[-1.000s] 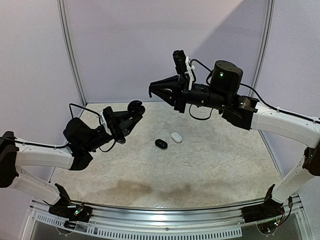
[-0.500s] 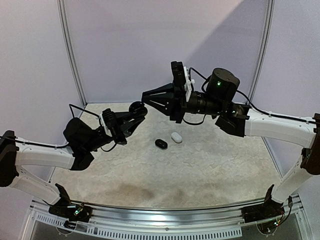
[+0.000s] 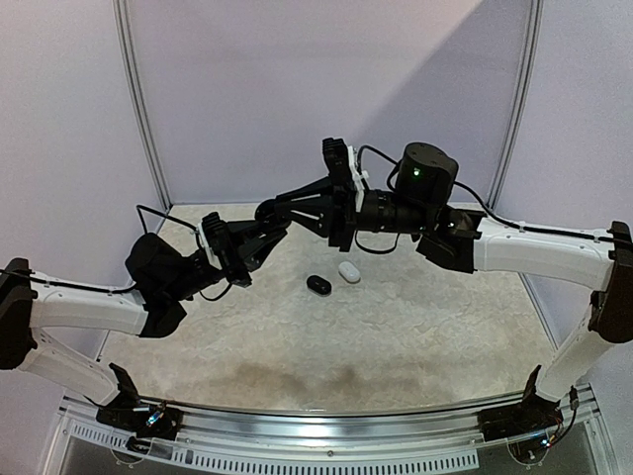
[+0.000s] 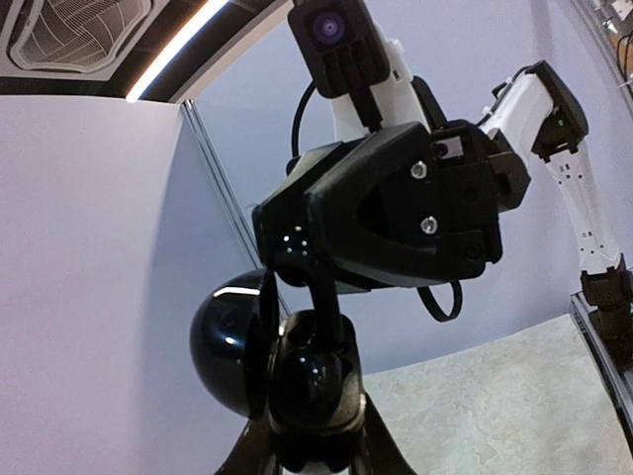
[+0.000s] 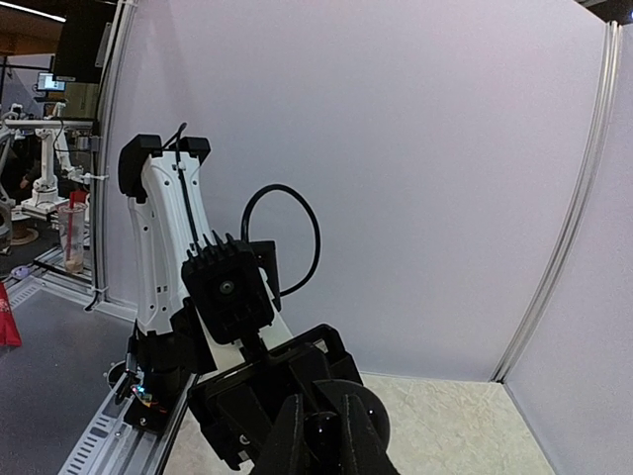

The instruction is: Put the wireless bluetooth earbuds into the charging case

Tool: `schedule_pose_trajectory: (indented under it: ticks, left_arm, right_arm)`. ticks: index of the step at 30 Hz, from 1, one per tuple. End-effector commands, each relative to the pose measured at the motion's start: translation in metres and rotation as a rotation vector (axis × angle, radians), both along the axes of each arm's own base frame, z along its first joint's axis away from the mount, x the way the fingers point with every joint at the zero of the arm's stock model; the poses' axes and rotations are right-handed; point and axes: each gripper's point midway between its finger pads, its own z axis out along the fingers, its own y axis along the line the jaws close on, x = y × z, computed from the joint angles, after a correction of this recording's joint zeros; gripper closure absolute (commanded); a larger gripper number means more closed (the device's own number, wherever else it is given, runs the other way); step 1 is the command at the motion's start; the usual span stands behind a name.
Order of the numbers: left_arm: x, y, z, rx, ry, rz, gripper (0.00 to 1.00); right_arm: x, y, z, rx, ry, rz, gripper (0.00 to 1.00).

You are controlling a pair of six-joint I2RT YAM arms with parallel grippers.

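Note:
My left gripper (image 3: 259,226) is shut on an open black charging case (image 3: 265,209), held up in the air above the table's back left. In the left wrist view the case's glossy lid (image 4: 227,341) stands open to the left and a black earbud (image 4: 308,384) sits at the base's well. My right gripper (image 3: 280,206) reaches in from the right and its tips meet the case. In the right wrist view the right gripper (image 5: 321,437) is shut on the glossy black earbud (image 5: 322,427), with the case lid (image 5: 374,414) just behind it.
A closed black oval case (image 3: 317,284) and a white one (image 3: 348,270) lie side by side on the pale table (image 3: 396,336) near its middle. White walls with metal corner posts (image 3: 138,109) enclose the back and sides.
The right arm has swung left and lowered slightly, bringing its fingertips from well clear of the case right up to it. The left arm and the case have barely moved.

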Motion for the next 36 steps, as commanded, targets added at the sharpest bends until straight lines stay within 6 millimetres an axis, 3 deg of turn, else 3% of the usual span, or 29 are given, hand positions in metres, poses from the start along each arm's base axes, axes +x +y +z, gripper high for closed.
schedule_pose_trajectory:
  ticks: [1, 13, 20, 24, 32, 36]
  left_arm:
    - [-0.003, -0.001, 0.008, -0.025, -0.004, -0.008, 1.00]
    - [-0.004, 0.001, 0.012, -0.040, 0.000, -0.007, 1.00]
    - [-0.004, 0.003, 0.013, -0.046, 0.002, 0.002, 1.00]
    - [-0.004, 0.003, 0.012, -0.043, 0.005, 0.000, 1.00]
    - [0.001, 0.003, 0.007, -0.039, 0.071, 0.005, 1.00]
    - [0.011, 0.005, -0.001, -0.028, 0.137, 0.042, 1.00]
  right_arm:
    - [0.005, 0.005, -0.016, -0.045, 0.009, -0.030, 1.00]
    - [0.011, 0.008, -0.039, -0.109, -0.017, -0.059, 0.99]
    - [0.016, 0.010, -0.052, -0.135, 0.002, -0.074, 0.87]
    - [0.021, 0.010, -0.056, -0.146, 0.010, -0.105, 0.75]
    - [0.028, 0.002, -0.045, -0.143, 0.002, -0.170, 0.56]
    - [0.022, -0.017, -0.016, -0.130, -0.029, -0.177, 0.51]
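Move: Just left of the right hand, about 2 cm off and 1 cm lower, is the open round charging case, held by the left fingers; its middle is roughly 2 cm right of and 1 cm above the left hand point. The right fingers already have the earbud at its slot. Far below the right hand, some 40 cm, a black oval case lies about 15 cm ahead and 6 cm right, a white case about 18 cm ahead and 14 cm right. Easing the earbud down at its slot with shut fingers, the right hand sinks about 2.5 cm in all and drifts some 1.5 cm forward, turning slightly clockwise; halfway through, its fingers start to spread and let go of the earbud, ending nearly half open. The left hand keeps its grip on the case, shifting it about 1.5 cm forward with a slight tilt. ##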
